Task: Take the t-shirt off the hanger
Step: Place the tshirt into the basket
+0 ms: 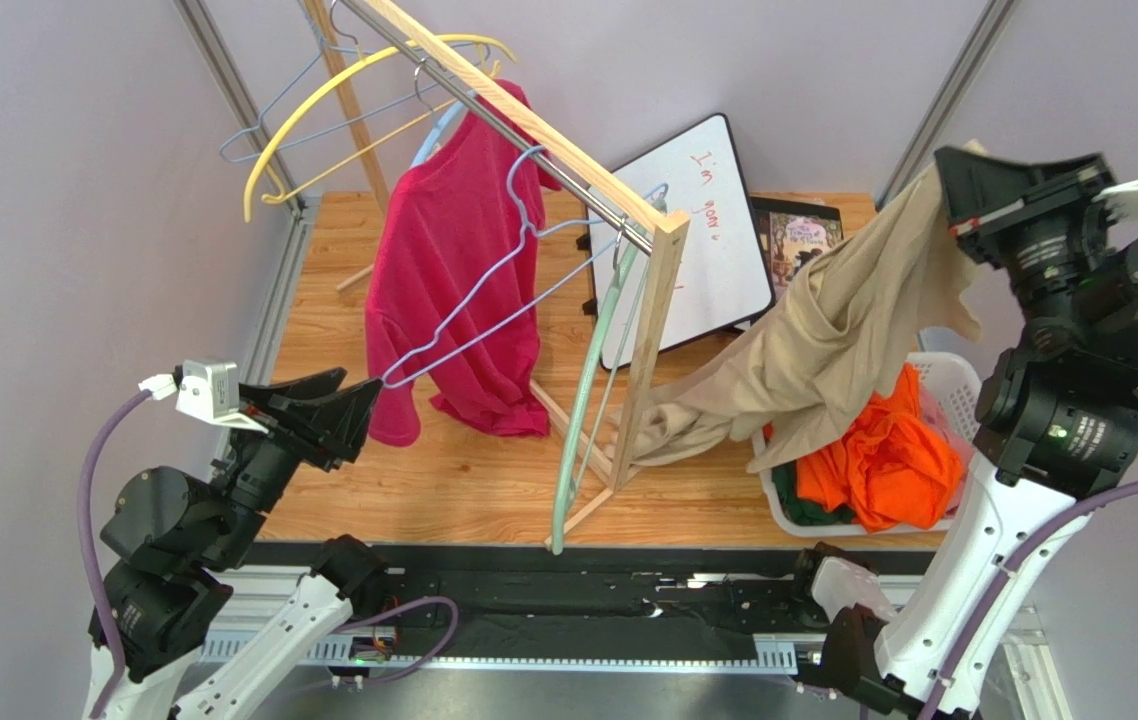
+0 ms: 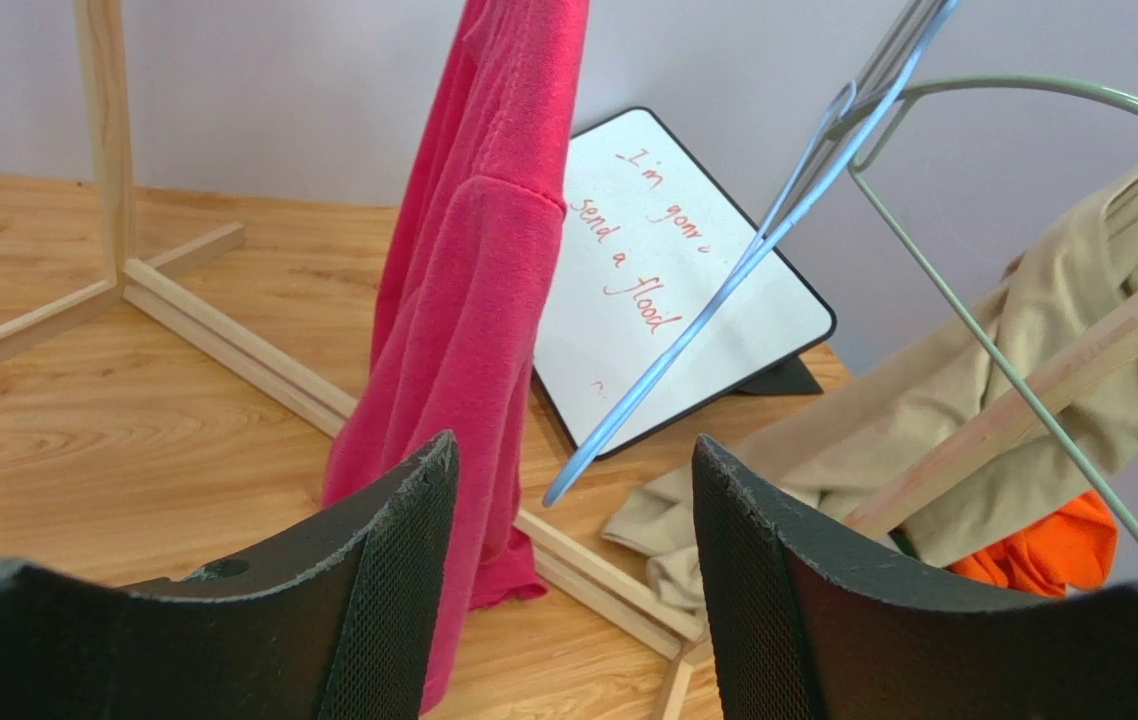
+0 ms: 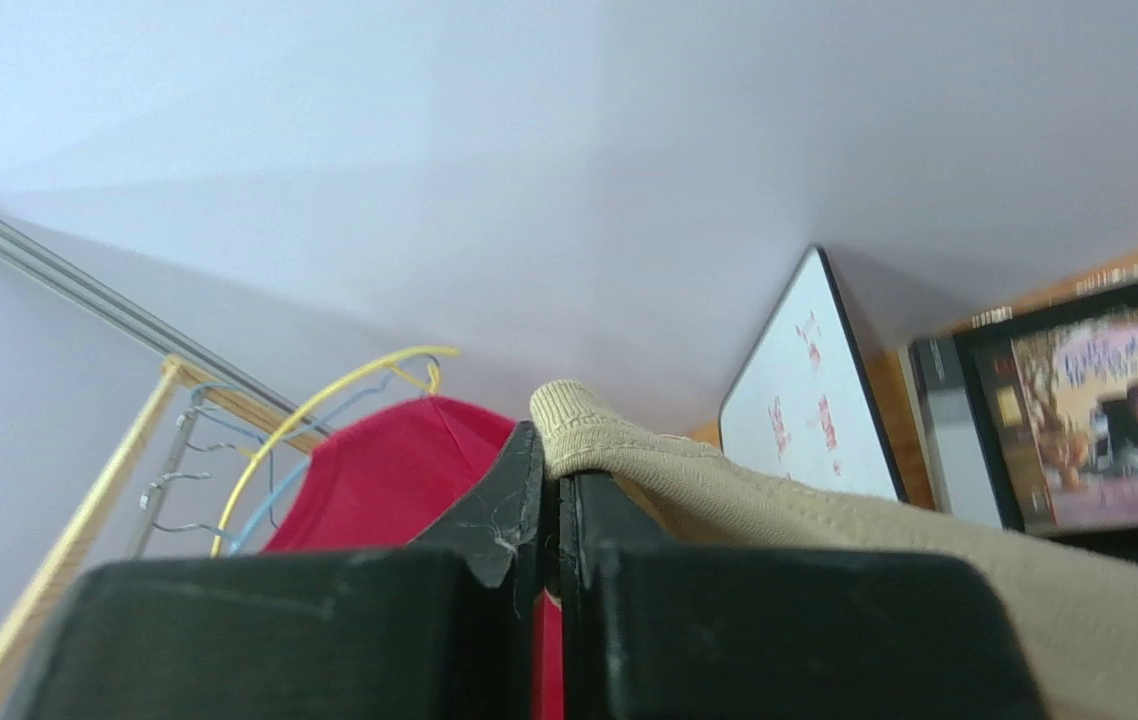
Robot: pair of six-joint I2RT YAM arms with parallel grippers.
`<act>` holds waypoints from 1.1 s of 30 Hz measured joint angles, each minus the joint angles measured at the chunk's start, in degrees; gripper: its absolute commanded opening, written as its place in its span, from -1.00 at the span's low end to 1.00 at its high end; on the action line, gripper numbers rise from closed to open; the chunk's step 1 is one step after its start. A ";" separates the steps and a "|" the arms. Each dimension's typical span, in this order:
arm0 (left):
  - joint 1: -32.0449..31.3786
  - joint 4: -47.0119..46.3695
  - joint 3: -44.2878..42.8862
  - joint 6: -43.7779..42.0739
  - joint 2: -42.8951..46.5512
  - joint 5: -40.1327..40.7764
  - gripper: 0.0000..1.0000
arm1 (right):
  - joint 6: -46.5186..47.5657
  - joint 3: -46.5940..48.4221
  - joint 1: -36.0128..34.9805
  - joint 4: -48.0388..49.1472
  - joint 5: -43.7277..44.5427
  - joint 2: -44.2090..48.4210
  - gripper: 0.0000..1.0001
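A beige t-shirt (image 1: 831, 345) hangs from my right gripper (image 1: 939, 173), which is shut on its ribbed edge (image 3: 590, 428) high at the right. The cloth trails down left to the rack's foot beside a pale green hanger (image 1: 590, 390); whether it still touches that hanger I cannot tell. My left gripper (image 1: 368, 398) is open, and the lower tip of a bare blue hanger (image 2: 741, 270) sits between its fingers (image 2: 410, 510) without being gripped. A red t-shirt (image 1: 455, 255) hangs on the wooden rack (image 1: 530, 120) just behind that hanger.
A white basket (image 1: 958, 390) with orange clothing (image 1: 883, 458) stands at the right under the beige shirt. A whiteboard (image 1: 703, 225) and a picture frame (image 1: 798, 233) lean at the back. A yellow hanger (image 1: 320, 105) and others hang at the rack's far end.
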State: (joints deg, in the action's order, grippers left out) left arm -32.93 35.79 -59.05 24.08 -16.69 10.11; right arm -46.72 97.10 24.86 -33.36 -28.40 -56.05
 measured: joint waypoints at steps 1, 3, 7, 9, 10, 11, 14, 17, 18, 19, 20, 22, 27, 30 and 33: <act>0.00 0.00 0.00 -0.15 0.00 -0.17 0.27 | -0.04 3.91 0.28 -0.66 0.07 -1.42 -1.00; 0.00 0.00 0.00 -0.33 0.00 -0.46 0.27 | -0.17 13.68 1.01 -2.19 0.31 -5.49 -1.00; 0.00 0.09 0.00 -0.44 0.00 -1.14 0.27 | -1.44 33.40 3.65 -3.96 0.46 -14.23 -1.00; 0.00 0.33 0.00 -0.44 0.02 -1.31 0.27 | -2.64 39.91 5.14 -3.98 0.44 -17.35 -1.00; 0.00 0.52 0.00 -0.44 0.04 -1.38 0.27 | -3.32 42.16 5.99 -3.58 0.46 -18.53 -1.00; 0.00 0.85 0.00 -0.48 0.09 -1.44 0.27 | -4.20 43.58 6.80 -2.89 0.42 -19.39 -1.00; 0.00 1.79 0.00 -0.70 0.13 -1.51 0.27 | -6.49 42.93 9.68 -1.27 -0.02 -19.67 -1.00; 0.00 2.36 -0.07 -1.20 0.13 -1.92 0.27 | -8.90 42.80 15.52 0.02 -0.57 -20.31 -1.00; 0.00 2.64 -0.24 -1.40 0.02 -2.05 0.27 | -9.75 42.80 17.70 0.37 -0.72 -20.55 -1.00; 0.00 2.71 -0.46 -1.57 -0.15 -2.12 0.27 | -11.21 42.80 19.87 0.94 -1.09 -20.83 -1.00; 0.00 2.78 -0.66 -1.75 -0.33 -2.16 0.27 | -12.87 42.80 22.18 1.60 -1.66 -21.07 -1.00; 0.00 2.78 -1.07 -2.08 -0.87 -2.29 0.27 | -16.68 42.62 26.53 4.42 -2.99 -21.42 -1.00; 0.00 2.64 -1.49 -2.54 -2.10 -2.54 0.27 | -31.39 42.75 36.63 17.18 -6.97 -23.04 -1.00; 0.00 2.64 -1.49 -2.58 -2.21 -2.54 0.27 | -39.67 42.80 42.05 25.35 -8.44 -24.15 -1.00; 0.00 2.62 -1.46 -2.56 -2.21 -2.54 0.27 | -45.51 42.62 44.65 31.06 -9.75 -24.76 -1.00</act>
State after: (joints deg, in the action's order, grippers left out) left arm -32.93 38.41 -60.51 21.52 -18.90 7.57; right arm -92.23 139.72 69.52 -2.31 -38.15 -80.82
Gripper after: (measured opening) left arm 0.636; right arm 0.007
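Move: The beige t-shirt is already pinched high in the right gripper. The basket's middle lies roughly 50 cm below, about 8 cm to this hand's right and 6 cm back. The book lies about 24 cm ahead, 3 cm left; the rack's near post stands some 28 cm left and 9 cm back. From the left hand the basket is about 65 cm right, 6 cm farther out and 35 cm lower. Lift the right gripper steeply, about 23 cm in all, keeping the fingers shut on the beige t-shirt so its tail trails up and away from the rack's foot. Partway up, pause the climb and swing some 10 cm right to come over the basket, then resume rising while easing back, the fingers tipping upward some 35 degrees. ##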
